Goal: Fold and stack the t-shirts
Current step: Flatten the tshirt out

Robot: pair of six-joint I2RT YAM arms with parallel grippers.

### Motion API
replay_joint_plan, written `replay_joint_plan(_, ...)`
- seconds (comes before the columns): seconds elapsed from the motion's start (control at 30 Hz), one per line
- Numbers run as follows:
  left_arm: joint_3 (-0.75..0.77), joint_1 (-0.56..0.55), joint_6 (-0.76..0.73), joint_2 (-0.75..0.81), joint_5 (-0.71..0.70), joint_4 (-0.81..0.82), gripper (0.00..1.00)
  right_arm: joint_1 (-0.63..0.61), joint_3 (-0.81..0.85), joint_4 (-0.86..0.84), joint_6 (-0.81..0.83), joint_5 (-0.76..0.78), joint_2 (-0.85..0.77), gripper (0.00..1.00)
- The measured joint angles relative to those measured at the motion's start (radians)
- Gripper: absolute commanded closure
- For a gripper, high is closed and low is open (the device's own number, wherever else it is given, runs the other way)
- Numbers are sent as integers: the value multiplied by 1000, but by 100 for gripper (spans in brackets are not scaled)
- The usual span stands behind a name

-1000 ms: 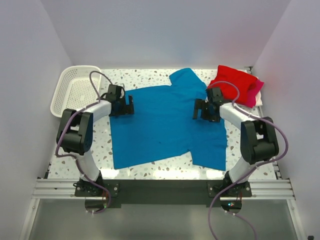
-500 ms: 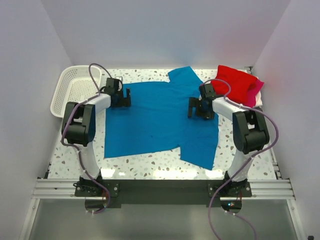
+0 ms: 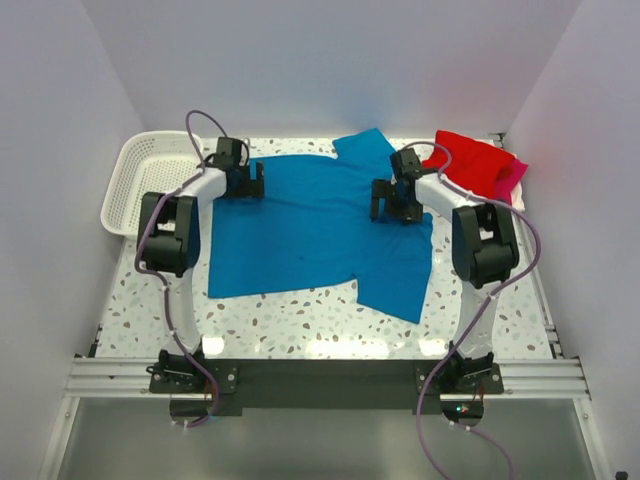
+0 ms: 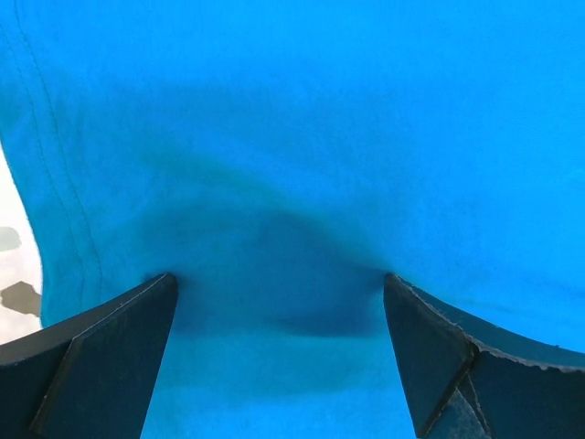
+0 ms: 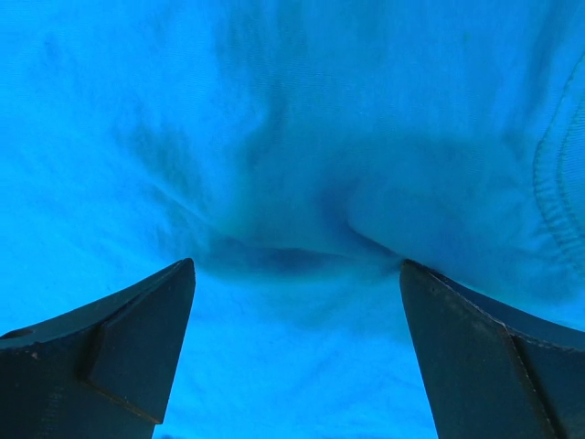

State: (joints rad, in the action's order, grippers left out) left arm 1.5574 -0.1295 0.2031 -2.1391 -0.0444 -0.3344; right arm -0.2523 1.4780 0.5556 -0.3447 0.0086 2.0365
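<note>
A bright blue t-shirt point(image 3: 310, 230) lies spread flat on the speckled table point(image 3: 300, 325), one sleeve pointing to the back point(image 3: 362, 150). My left gripper point(image 3: 250, 184) stands open with its tips pressed on the shirt's far left part; blue cloth point(image 4: 292, 137) fills the left wrist view between the spread fingers point(image 4: 110, 347). My right gripper point(image 3: 390, 203) is open too, tips down on the shirt's far right part, with cloth point(image 5: 274, 119) bunched slightly ahead of its fingers point(image 5: 475, 357). A folded red t-shirt point(image 3: 468, 164) rests on a magenta-pink one point(image 3: 512, 181) at the back right.
A white mesh basket point(image 3: 150, 178) sits at the back left corner, just left of my left arm. White walls close in the table on three sides. The arms' bases and a metal rail point(image 3: 320, 378) run along the near edge.
Both open grippers have moved toward the back wall, and the blue t-shirt has slid that way with them, leaving more bare table near the front edge.
</note>
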Motion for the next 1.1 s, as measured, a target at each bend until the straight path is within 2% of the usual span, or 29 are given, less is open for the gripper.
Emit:
replay_joint_plan(0.23,38,-3,-8,69,14,-97,0,0,34,39,22,-13,-39,2)
replay_joint_plan(0.43,-163,-36,14,307,19,-108,0,-12,-34,45,24,-29,-203,2)
replay_joint_plan(0.53,-275,-68,29,370,34,-107,0,-34,-70,46,23,-32,-275,2)
replay_joint_plan(0.77,-497,-81,58,389,56,-113,0,-102,-178,37,1,-53,-301,2)
replay_joint_plan(1.1,-520,-81,75,404,68,-80,0,-118,-256,20,-30,-47,-236,2)
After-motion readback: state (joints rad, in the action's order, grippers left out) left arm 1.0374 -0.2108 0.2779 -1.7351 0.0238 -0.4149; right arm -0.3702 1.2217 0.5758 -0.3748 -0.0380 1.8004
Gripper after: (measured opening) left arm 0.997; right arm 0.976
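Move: The blue t-shirt lies spread under both hands, its surface roughly level with the open fingertips. Its middle is about 24 cm right and 10 cm back of the left hand, and 26 cm left and 3 cm back of the right. The white basket stands 28 cm left of the left hand, 2 cm ahead. From the right hand the near sleeve lies 28 cm straight back, the red t-shirt 13 cm ahead and 23 cm right. Open fingertips come up off the blue t-shirt on both sides. The left hand rises about 7 cm, draws back some 16 cm over the cloth and sinks onto it again, fingers tipping steeper, then stays there; the right lifts nearly 9 cm, comes back 8 or 9 cm and slightly left, and is still sinking just above the cloth. ##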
